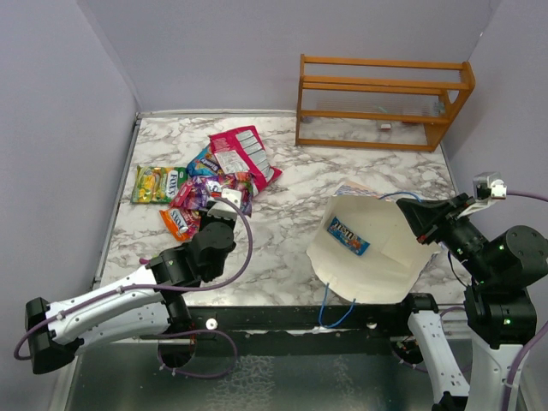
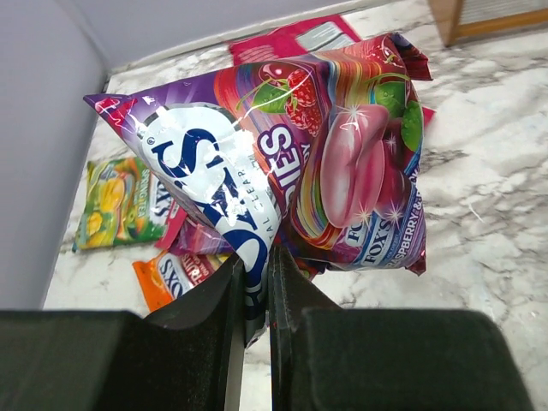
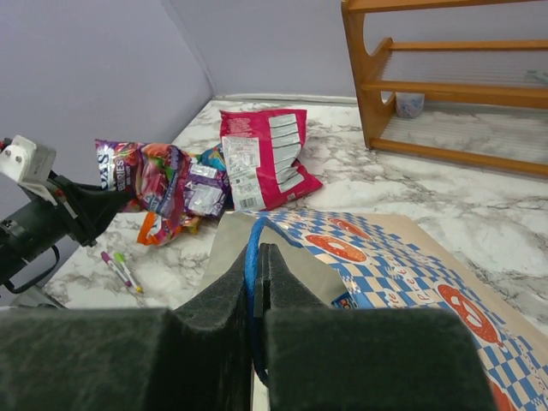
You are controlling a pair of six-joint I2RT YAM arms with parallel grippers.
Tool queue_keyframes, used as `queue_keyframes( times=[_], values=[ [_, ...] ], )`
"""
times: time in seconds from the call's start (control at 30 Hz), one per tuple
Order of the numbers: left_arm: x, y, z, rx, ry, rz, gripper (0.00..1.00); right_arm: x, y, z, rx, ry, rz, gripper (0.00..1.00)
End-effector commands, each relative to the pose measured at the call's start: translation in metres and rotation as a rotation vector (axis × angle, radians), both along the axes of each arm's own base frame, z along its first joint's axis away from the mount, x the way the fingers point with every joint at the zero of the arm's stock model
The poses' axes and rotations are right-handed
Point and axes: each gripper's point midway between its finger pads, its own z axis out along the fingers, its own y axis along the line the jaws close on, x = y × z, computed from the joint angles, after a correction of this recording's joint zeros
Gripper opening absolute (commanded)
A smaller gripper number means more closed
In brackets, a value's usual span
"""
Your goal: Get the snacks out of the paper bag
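Note:
My left gripper (image 2: 255, 267) is shut on the edge of a purple and white glossy snack packet (image 2: 300, 154) and holds it just above the pile of snacks (image 1: 205, 175) at the table's left. In that pile lie a red-pink packet (image 1: 244, 152), a green-yellow one (image 1: 157, 183) and an orange one (image 1: 179, 222). The paper bag (image 1: 377, 257) lies tipped with its cream inside facing up, and a small blue packet (image 1: 348, 236) rests inside it. My right gripper (image 3: 259, 257) is shut on the bag's blue cord handle (image 3: 251, 248) at the bag's right rim (image 1: 409, 214).
An orange wooden rack (image 1: 381, 103) stands at the back right against the wall. Two thin pens (image 3: 120, 270), pink and green, lie on the marble near the left arm. The bag's other blue cord (image 1: 338, 312) hangs over the table's near edge.

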Motion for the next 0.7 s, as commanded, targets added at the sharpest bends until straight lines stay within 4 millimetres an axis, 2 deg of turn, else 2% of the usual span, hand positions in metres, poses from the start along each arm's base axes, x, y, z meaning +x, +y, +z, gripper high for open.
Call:
queue_keyframes(
  times=[0.0, 0.23, 0.4, 0.53, 0.67],
  values=[
    [0.012, 0.024, 0.007, -0.143, -0.028, 0.117, 0.00, -0.006, -0.002, 0.010, -0.016, -0.033, -0.011, 0.02],
    [0.048, 0.068, 0.008, -0.152, 0.005, 0.281, 0.00, -0.008, 0.000, 0.011, -0.011, -0.036, -0.001, 0.02],
    [0.088, 0.110, 0.006, -0.298, 0.048, 0.430, 0.00, -0.006, 0.002, 0.012, -0.008, -0.035, 0.012, 0.02],
    [0.111, 0.142, 0.003, -0.408, 0.074, 0.607, 0.00, -0.005, 0.003, 0.013, -0.005, -0.037, 0.019, 0.02],
    [0.137, 0.159, -0.005, -0.485, 0.104, 0.677, 0.00, -0.004, 0.004, 0.014, -0.001, -0.036, 0.027, 0.02]
  ],
)
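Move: The red-purple sweets pouch is already pinched in my left hand; the yellow-green packet at the pile's left side lies about 18 cm ahead, 18 cm left and 22 cm below. At the same table level, the orange packet is some 8 cm ahead and 11 left, the purple packet roughly 14 ahead and 3 left, and the big pink bag about 22 ahead and 8 right. From my right hand, the yellow-green packet is roughly 26 cm ahead, 60 left and 36 below. I swing my left hand some 16 cm left and 11 cm forward, the forward part picking up as I go, carrying the pouch high over the snack pile towards the yellow-green packet. On the way I turn the hand about 35 degrees counter-clockwise and roll its left side down, fingers still pinching the pouch. My right hand stays, keeping hold of the paper bag's blue handle. ##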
